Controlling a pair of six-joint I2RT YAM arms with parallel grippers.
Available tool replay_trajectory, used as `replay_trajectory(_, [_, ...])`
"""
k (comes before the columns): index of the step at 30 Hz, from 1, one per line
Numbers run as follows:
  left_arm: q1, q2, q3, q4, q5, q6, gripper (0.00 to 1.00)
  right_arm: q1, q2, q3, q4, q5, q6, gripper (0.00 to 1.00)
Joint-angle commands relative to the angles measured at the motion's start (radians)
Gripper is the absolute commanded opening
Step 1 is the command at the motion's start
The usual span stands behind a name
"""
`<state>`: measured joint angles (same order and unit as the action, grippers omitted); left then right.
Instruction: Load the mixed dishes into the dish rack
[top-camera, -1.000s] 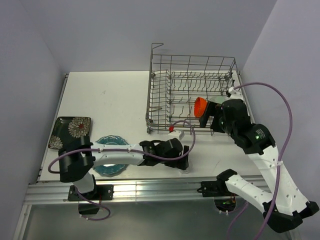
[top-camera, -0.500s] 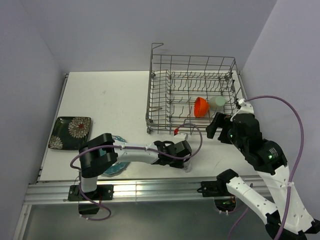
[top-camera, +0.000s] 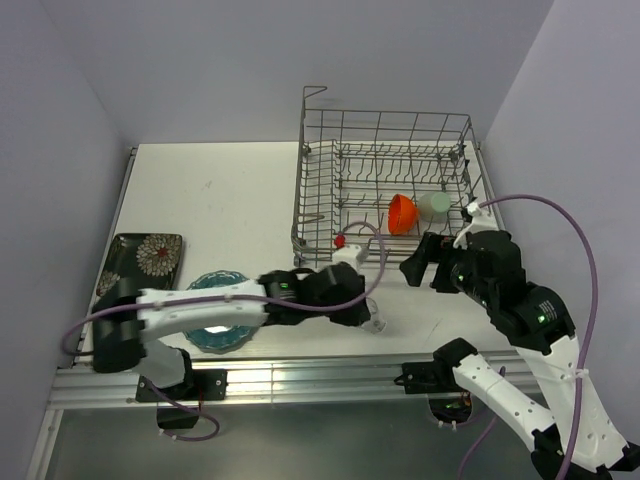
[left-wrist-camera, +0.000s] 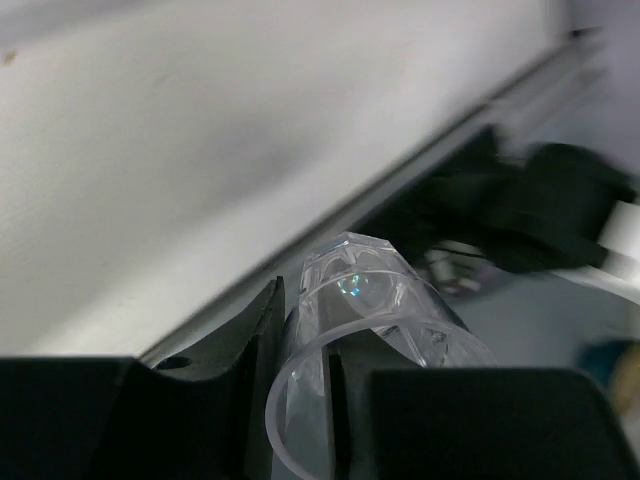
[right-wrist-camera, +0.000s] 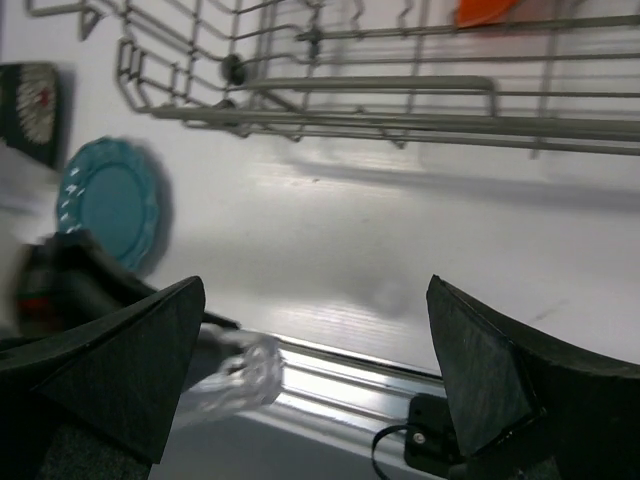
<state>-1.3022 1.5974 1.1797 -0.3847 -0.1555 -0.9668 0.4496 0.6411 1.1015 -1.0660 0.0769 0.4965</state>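
My left gripper (top-camera: 366, 316) is shut on the rim of the small clear glass (top-camera: 376, 323), near the table's front edge. In the left wrist view the glass (left-wrist-camera: 372, 310) lies tilted, its wall pinched between my fingers (left-wrist-camera: 258, 370). My right gripper (top-camera: 422, 268) is open and empty, just in front of the dish rack (top-camera: 385, 150). The orange-red bowl (top-camera: 401, 213) and the pale green cup (top-camera: 436, 205) sit in the rack. The teal plate (top-camera: 212, 330) and the black flowered plate (top-camera: 140, 264) lie at the front left. The right wrist view shows the glass (right-wrist-camera: 238, 375), teal plate (right-wrist-camera: 108, 200) and rack (right-wrist-camera: 400, 90).
The metal rail (top-camera: 300, 375) runs along the table's front edge right below the glass. My left arm (top-camera: 210, 308) stretches over the teal plate. Walls close in the table on the left, back and right.
My right gripper has let go of the orange-red bowl in the rack and drawn back towards the front. My left arm has shifted, and the glass has stayed by the front edge.
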Motion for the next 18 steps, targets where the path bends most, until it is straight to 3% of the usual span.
replay_trajectory(1, [0.009,-0.235,-0.026,0.116,0.097,0.089,0.0,0.006,0.022,-0.022,0.115,-0.221,-0.021,1.0])
replay_trajectory(5, [0.11,-0.439,-0.126,0.222,0.259,0.099,0.0,0.004,0.025,-0.026,0.19,-0.406,-0.007,1.0])
replay_trajectory(11, [0.29,-0.617,-0.331,0.438,0.511,0.025,0.0,0.004,0.005,-0.069,0.354,-0.724,0.059,0.98])
replay_trajectory(18, [0.339,-0.671,-0.403,0.548,0.585,-0.03,0.0,0.004,-0.054,-0.181,0.691,-0.963,0.26,0.96])
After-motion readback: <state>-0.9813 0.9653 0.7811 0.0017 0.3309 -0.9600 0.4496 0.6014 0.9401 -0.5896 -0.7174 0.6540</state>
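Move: The glass is already pinched in your left fingers; the open right gripper it is meant to meet stands about 14 cm to this hand's right, 5 cm farther out and some 12 cm higher. From the right hand, the glass lies roughly 11 cm left, 5 cm back and 15 cm below, with the orange bowl in the rack some 24 cm ahead, 2 cm left and 20 cm below. The teal plate is about 34 cm left of the left hand, 7 cm ahead and 13 cm below. Raise the glass in the left gripper about 15 cm, cresting a little higher before easing down, and carry it some 8 cm left, keeping the grip and rolling the wrist so its bottom swings up towards the right gripper. Bring the wide-open right hand leftward after it, rising and drawing back slightly, and turn its fingers counter-clockwise towards the glass, closing the gap without touching. ##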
